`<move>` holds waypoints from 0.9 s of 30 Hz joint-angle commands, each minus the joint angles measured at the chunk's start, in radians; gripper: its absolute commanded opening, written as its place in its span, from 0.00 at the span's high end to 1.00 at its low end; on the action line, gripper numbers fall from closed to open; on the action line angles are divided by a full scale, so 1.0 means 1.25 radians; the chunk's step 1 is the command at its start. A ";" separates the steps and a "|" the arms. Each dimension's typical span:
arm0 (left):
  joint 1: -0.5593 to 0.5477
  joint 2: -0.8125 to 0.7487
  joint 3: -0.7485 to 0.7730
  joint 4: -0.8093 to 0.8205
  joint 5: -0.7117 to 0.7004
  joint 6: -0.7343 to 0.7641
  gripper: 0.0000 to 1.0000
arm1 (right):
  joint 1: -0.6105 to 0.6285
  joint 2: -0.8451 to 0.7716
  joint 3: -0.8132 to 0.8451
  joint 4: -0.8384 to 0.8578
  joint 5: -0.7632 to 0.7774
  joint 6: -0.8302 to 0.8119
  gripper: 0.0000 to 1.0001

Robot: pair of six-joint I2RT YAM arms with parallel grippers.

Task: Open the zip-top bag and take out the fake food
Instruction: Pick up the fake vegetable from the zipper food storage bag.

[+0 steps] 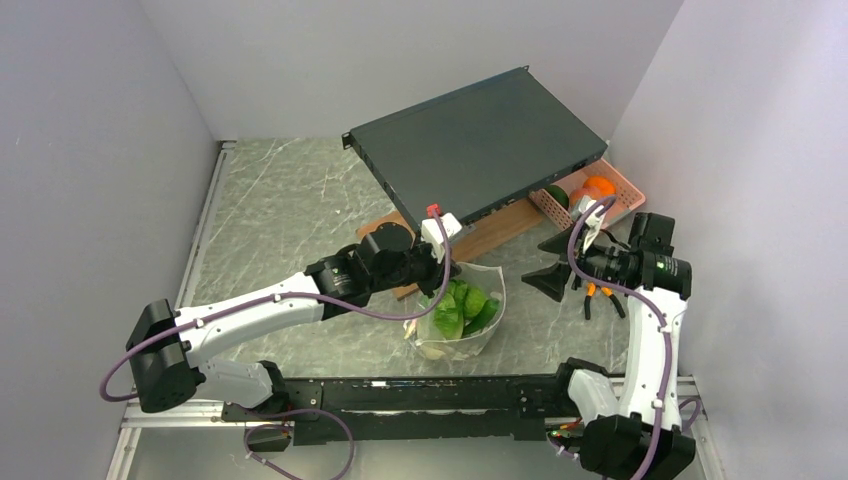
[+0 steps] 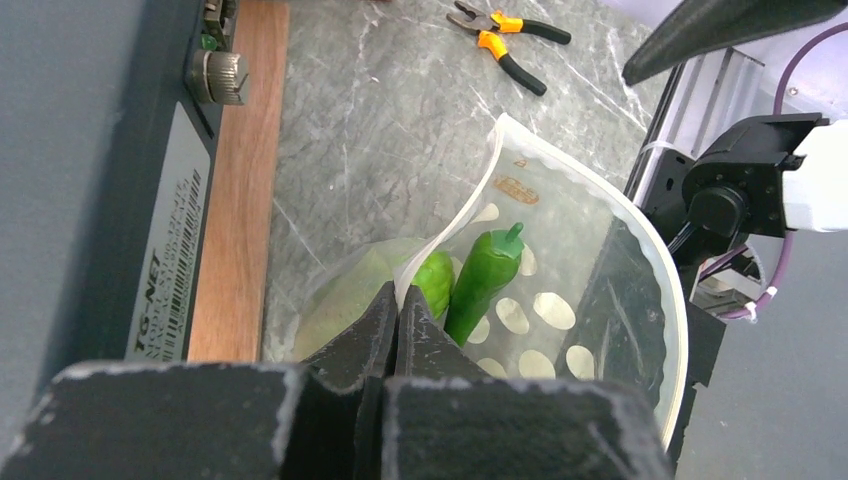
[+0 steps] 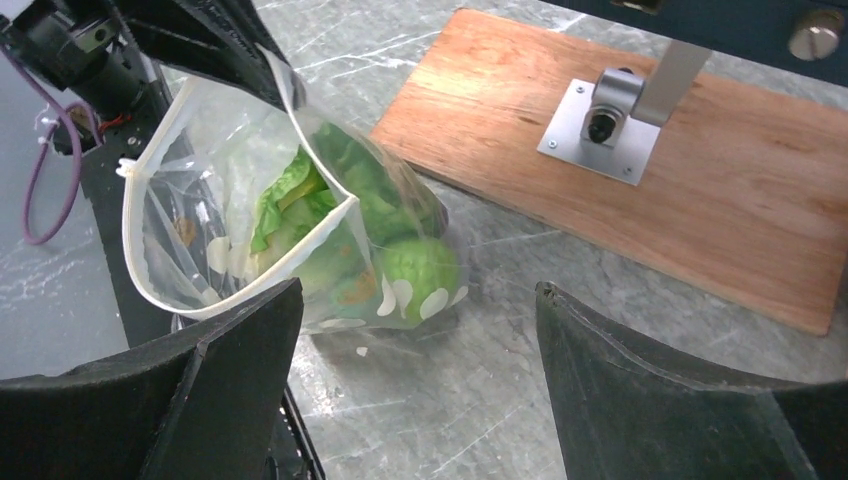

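Note:
The clear zip-top bag [image 1: 462, 318] hangs mouth-open, lifted by my left gripper [image 1: 437, 285]. That gripper [image 2: 397, 292] is shut on the bag's white rim [image 2: 470, 200]. Green fake food lies inside the bag: a long pepper [image 2: 483, 280], a round piece [image 3: 420, 270] and leafy lettuce [image 3: 290, 195]. My right gripper [image 1: 550, 263] stands open and empty to the right of the bag. In the right wrist view its fingers [image 3: 418, 290] frame the bag's lower corner without touching it.
A wooden board [image 3: 650, 200] lies behind the bag under a dark flat equipment case [image 1: 480, 150]. A pink lattice basket [image 1: 625, 195] at the back right holds orange and green toy pieces. Orange-handled pliers [image 2: 510, 35] lie under the right arm.

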 commanded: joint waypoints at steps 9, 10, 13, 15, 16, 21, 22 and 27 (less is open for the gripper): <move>-0.030 0.047 0.056 -0.005 0.068 -0.025 1.00 | 0.166 -0.080 0.065 0.020 0.019 -0.015 0.15; -0.032 0.052 0.059 -0.005 0.070 -0.026 1.00 | 0.179 -0.085 0.066 0.030 0.023 -0.002 0.16; -0.034 0.064 0.069 -0.007 0.075 -0.030 1.00 | 0.235 -0.098 0.059 0.050 0.041 0.019 0.24; -0.036 0.072 0.073 -0.006 0.079 -0.031 1.00 | 0.260 -0.100 0.048 0.061 0.065 0.023 0.30; -0.036 0.077 0.077 -0.006 0.081 -0.031 1.00 | 0.289 -0.099 0.046 0.061 0.080 0.014 0.32; -0.041 0.100 0.093 -0.009 0.088 -0.032 1.00 | 0.367 -0.082 0.038 0.047 0.129 -0.032 0.42; -0.042 0.103 0.097 -0.010 0.088 -0.033 1.00 | 0.383 -0.078 0.036 0.042 0.138 -0.044 0.43; -0.047 0.110 0.098 -0.011 0.084 -0.040 1.00 | 0.460 -0.067 0.023 0.031 0.190 -0.083 0.51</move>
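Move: The green pepper in the open bag lies about 11 cm left of the right hand, some 8 cm nearer the base and 9 cm lower. The round green vegetable is about 4 cm farther out than the pepper and 3 cm more to the left; the lettuce is some 7 cm left of the pepper and nearly level with it. From the left hand, which pinches the bag's rim, the pepper lies about 8 cm right, 6 cm back and 9 cm below. Swing the right gripper left and back towards the bag mouth, about 9 cm in all, rising a couple of centimetres and then sinking again as the wrist turns some 25 degrees counter-clockwise and the wide-open fingers narrow to about half. Keep the left gripper shut on the rim and bring it about 3 cm right and slightly back, towards the incoming fingers. ##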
